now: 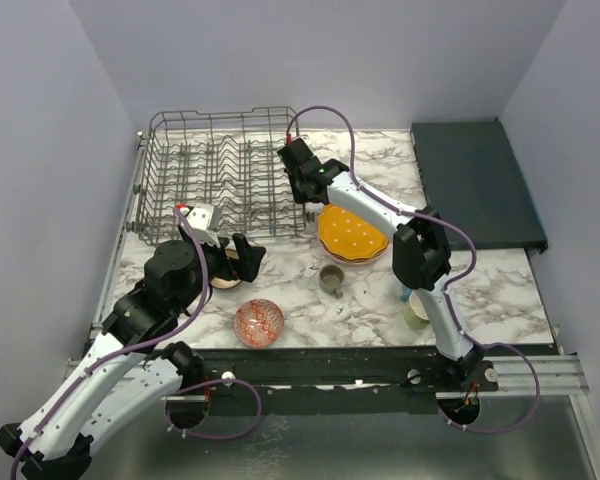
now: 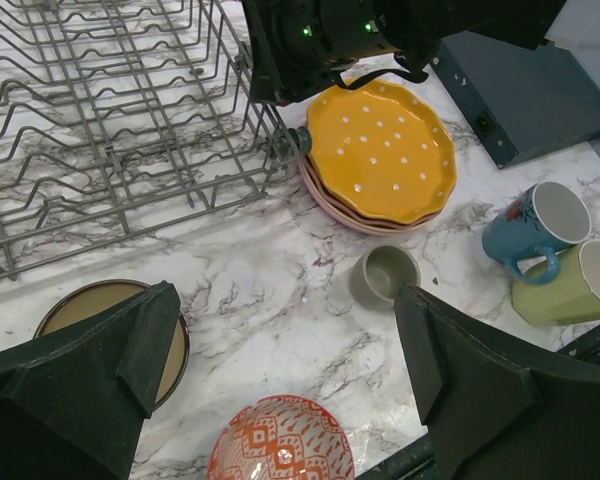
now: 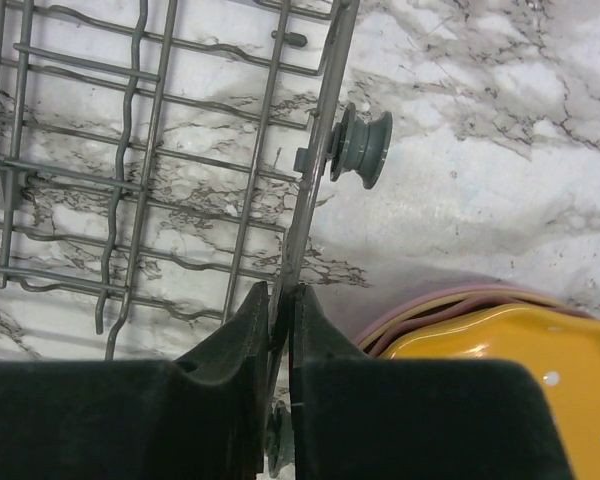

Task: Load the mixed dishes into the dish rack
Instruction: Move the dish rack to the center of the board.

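My right gripper (image 3: 280, 300) is shut on the right rim wire of the grey dish rack (image 3: 320, 180), at the rack's near right corner (image 1: 302, 195). The orange white-dotted plate (image 2: 380, 150) lies on pink plates (image 2: 330, 205) just right of that corner. My left gripper (image 2: 290, 350) hangs open over bare marble, with nothing between its fingers. The dark-rimmed tan bowl (image 2: 80, 305) is to its left, the small grey cup (image 2: 388, 273) to its right and the red-patterned bowl (image 2: 280, 440) below. A blue mug (image 2: 535, 230) and a yellow-green mug (image 2: 580, 290) stand at the right.
The dish rack (image 1: 220, 170) holds no dishes in the part I see. A dark flat tray (image 1: 475, 180) lies at the back right. A small grey wheel (image 3: 360, 147) sticks out from the rack's side. The right arm's forearm crosses above the mugs (image 1: 417, 308).
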`<state>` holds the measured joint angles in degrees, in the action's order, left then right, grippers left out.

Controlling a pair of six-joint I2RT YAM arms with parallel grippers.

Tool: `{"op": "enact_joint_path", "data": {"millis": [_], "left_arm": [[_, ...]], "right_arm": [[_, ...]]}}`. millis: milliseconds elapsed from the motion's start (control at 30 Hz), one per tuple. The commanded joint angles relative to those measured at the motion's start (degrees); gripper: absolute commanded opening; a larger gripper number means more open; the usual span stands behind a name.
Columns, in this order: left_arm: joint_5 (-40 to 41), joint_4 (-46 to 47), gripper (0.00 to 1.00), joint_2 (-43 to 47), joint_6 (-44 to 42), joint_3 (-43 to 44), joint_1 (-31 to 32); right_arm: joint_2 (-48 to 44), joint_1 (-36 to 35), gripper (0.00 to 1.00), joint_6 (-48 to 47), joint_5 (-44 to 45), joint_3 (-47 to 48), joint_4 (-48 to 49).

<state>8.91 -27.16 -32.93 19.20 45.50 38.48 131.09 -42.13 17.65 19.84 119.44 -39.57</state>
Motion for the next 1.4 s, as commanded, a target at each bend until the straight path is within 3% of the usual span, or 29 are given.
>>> {"op": "enact_joint_path", "data": {"millis": [0,500,1067,1267,1367], "left_arm": [[1.46,-0.55,0.99,-0.33,-0.19,-0.93,0.02],[1.64,-0.65,0.99,-1.31,-0.26,-0.93,0.02],[1.82,-0.75,0.99,-2.5,-0.3,-1.02,0.02],[1.99,-0.76,0.99,-3.0,-0.39,-1.02,0.04],[2.08,-0.75,0.99,-3.02,-0.39,-1.02,0.02]], "right_arm": [[-3.56,0.25,0.01,-10.05,-2.71,-4.03,0.92],[-13.94,0.25,0.0,-16.23,-7.96,-19.77,8.2],[-14.84,1.87,0.01,-13.52,-5.24,-21.66,8.76],[-15.92,1.94,0.31,-12.49,-7.17,-22.13,8.99],[-16.55,1.88,0.37,-11.67,-7.74,-22.14,8.9]]}}
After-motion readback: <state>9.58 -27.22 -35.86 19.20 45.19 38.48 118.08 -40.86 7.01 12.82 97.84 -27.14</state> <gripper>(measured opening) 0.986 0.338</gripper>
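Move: The right fingers already pinch the top rail of the dish rack's right side; the rack's middle lies about 17 cm to this hand's left, 5 cm farther out and 5 cm lower. The yellow plate stack is some 12 cm to its right and 5 cm back, the grey cup about 8 cm right and 17 cm back, both some 8 cm below. From the left hand, the rack's middle is roughly 27 cm ahead, 7 cm left and 21 cm down. Keeping its pinch on the rack's right side rail, the right hand drags the rack back towards its base and to the right, towards the plate stack, about 3 cm in all at level height, while the wrist turns some 10 degrees counter-clockwise. After a pause and a slight further shift right, the fingers spread part way around the rail, loosening the pinch. ##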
